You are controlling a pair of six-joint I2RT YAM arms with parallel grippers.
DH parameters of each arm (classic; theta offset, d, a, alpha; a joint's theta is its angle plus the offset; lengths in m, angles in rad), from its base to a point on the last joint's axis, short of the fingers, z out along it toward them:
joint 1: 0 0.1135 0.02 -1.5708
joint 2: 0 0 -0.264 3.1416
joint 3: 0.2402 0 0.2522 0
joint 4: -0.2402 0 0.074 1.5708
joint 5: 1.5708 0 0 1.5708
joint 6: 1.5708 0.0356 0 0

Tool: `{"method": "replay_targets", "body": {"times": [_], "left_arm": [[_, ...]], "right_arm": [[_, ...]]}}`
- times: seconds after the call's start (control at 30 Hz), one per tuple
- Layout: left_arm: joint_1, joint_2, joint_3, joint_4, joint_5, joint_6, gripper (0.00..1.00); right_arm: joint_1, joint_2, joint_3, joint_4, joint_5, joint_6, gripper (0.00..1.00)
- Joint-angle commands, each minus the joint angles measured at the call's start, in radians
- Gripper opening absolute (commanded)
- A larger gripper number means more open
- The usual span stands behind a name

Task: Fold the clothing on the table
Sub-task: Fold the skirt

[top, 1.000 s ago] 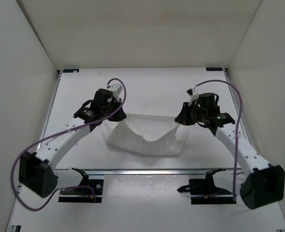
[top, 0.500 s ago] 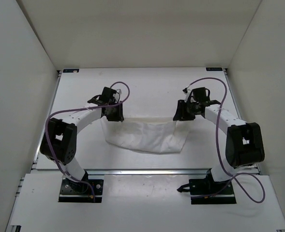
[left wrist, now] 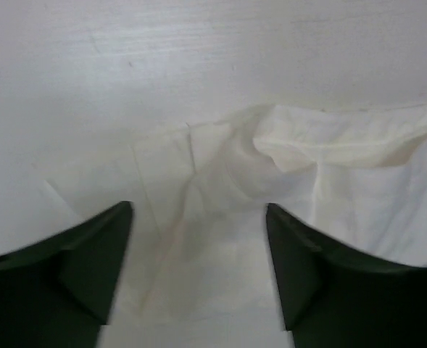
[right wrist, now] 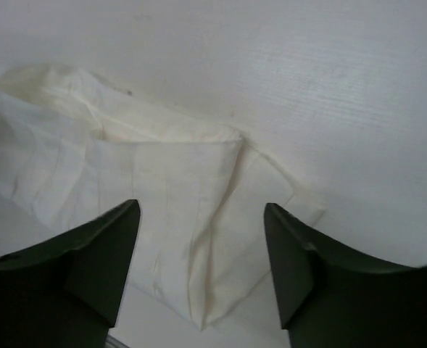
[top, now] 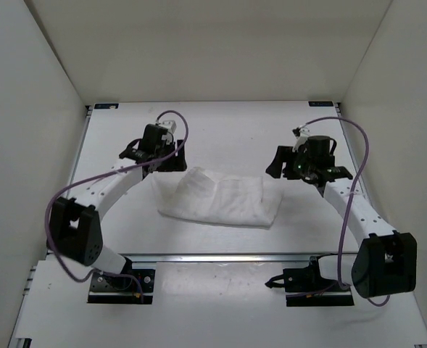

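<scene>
The clothing point(top: 222, 199) lies folded and creased as a low white bundle on the table point(top: 227, 127), near the front middle. My left gripper point(top: 175, 155) hangs open just above and behind its left end, nothing between its fingers. In the left wrist view the clothing point(left wrist: 285, 188) spreads below the left gripper point(left wrist: 199, 210). My right gripper point(top: 278, 164) stands open beside the bundle's right end, also holding nothing. The right wrist view has the clothing point(right wrist: 162, 196) under the right gripper point(right wrist: 202, 210), with a folded corner toward the lower middle.
White walls point(top: 32, 123) close in the table on three sides. A metal rail point(top: 220, 256) runs along the front edge, with both arm bases point(top: 115, 284) just before it. Purple cables point(top: 354, 145) loop off both arms.
Both grippers have opened and let go of the clothing's upper corners. The fabric dropped onto itself and now lies as a flat folded bundle. Both grippers have drawn back from it.
</scene>
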Motion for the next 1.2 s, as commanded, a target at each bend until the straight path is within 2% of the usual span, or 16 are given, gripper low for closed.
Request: {"method": "replay_targets", "body": {"times": [0.0,0.03,0.1,0.13,0.2,0.27,0.47,0.5,0.57,0.6,0.87,1.17], "left_arm": [[-0.042,-0.182,-0.120,0.067,0.010,-0.055,0.71],[-0.052,-0.201,-0.159,0.100,0.024,-0.067,0.65],[-0.090,-0.247,-0.227,0.157,0.038,-0.116,0.29],[-0.096,-0.238,-0.258,0.186,0.059,-0.125,0.20],[-0.107,-0.219,-0.292,0.223,0.097,-0.157,0.14],[-0.122,-0.185,-0.284,0.259,0.118,-0.165,0.09],[-0.127,-0.046,-0.256,0.352,0.127,-0.202,0.07],[-0.124,-0.032,-0.262,0.363,0.134,-0.225,0.06],[-0.099,-0.004,-0.269,0.413,0.116,-0.271,0.05],[-0.096,0.017,-0.270,0.418,0.090,-0.286,0.05],[-0.069,0.184,-0.140,0.237,-0.063,-0.207,0.00],[-0.007,0.214,-0.115,0.173,-0.016,-0.170,0.02]], "right_arm": [[0.046,-0.044,-0.111,0.046,-0.030,0.049,0.59],[0.069,-0.050,-0.125,0.067,-0.032,0.059,0.48],[0.133,-0.041,-0.155,0.089,-0.030,0.073,0.40],[0.145,-0.020,-0.158,0.122,-0.041,0.086,0.37],[0.184,0.005,-0.157,0.147,-0.061,0.099,0.30],[0.207,0.057,-0.143,0.156,-0.055,0.093,0.27],[0.233,0.160,-0.132,0.209,-0.058,0.088,0.23],[0.224,0.172,-0.131,0.207,-0.050,0.091,0.19],[0.213,0.225,-0.123,0.189,-0.032,0.088,0.03],[0.204,0.235,-0.113,0.173,-0.027,0.082,0.00],[0.138,0.236,-0.152,0.144,0.009,0.034,0.00],[0.052,0.243,-0.136,0.118,0.002,-0.009,0.00]]}}
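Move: From the left hand, the skirt's curled left fold is roughly 4 cm right, level in reach and 11 cm below; the flat left panel is about 4 cm back and 4 cm left. From the right hand, the skirt's right flap is about 5 cm back, 2 cm left and 12 cm below. From the same hand, the folded edge beside it is 3 cm ahead and 5 cm left, and the skirt's middle 4 cm back and 18 cm left. Drawing back about 6 cm and inward over the skirt, both hands shut their open fingers and sink some 12 cm, the right tipping steeper by nearly 20 degrees. The left then works forward and left beside the curled fold as it descends; the right sweeps 5 cm right and a little forward, low over the right flap. Both closed tips end resting on the cloth. ##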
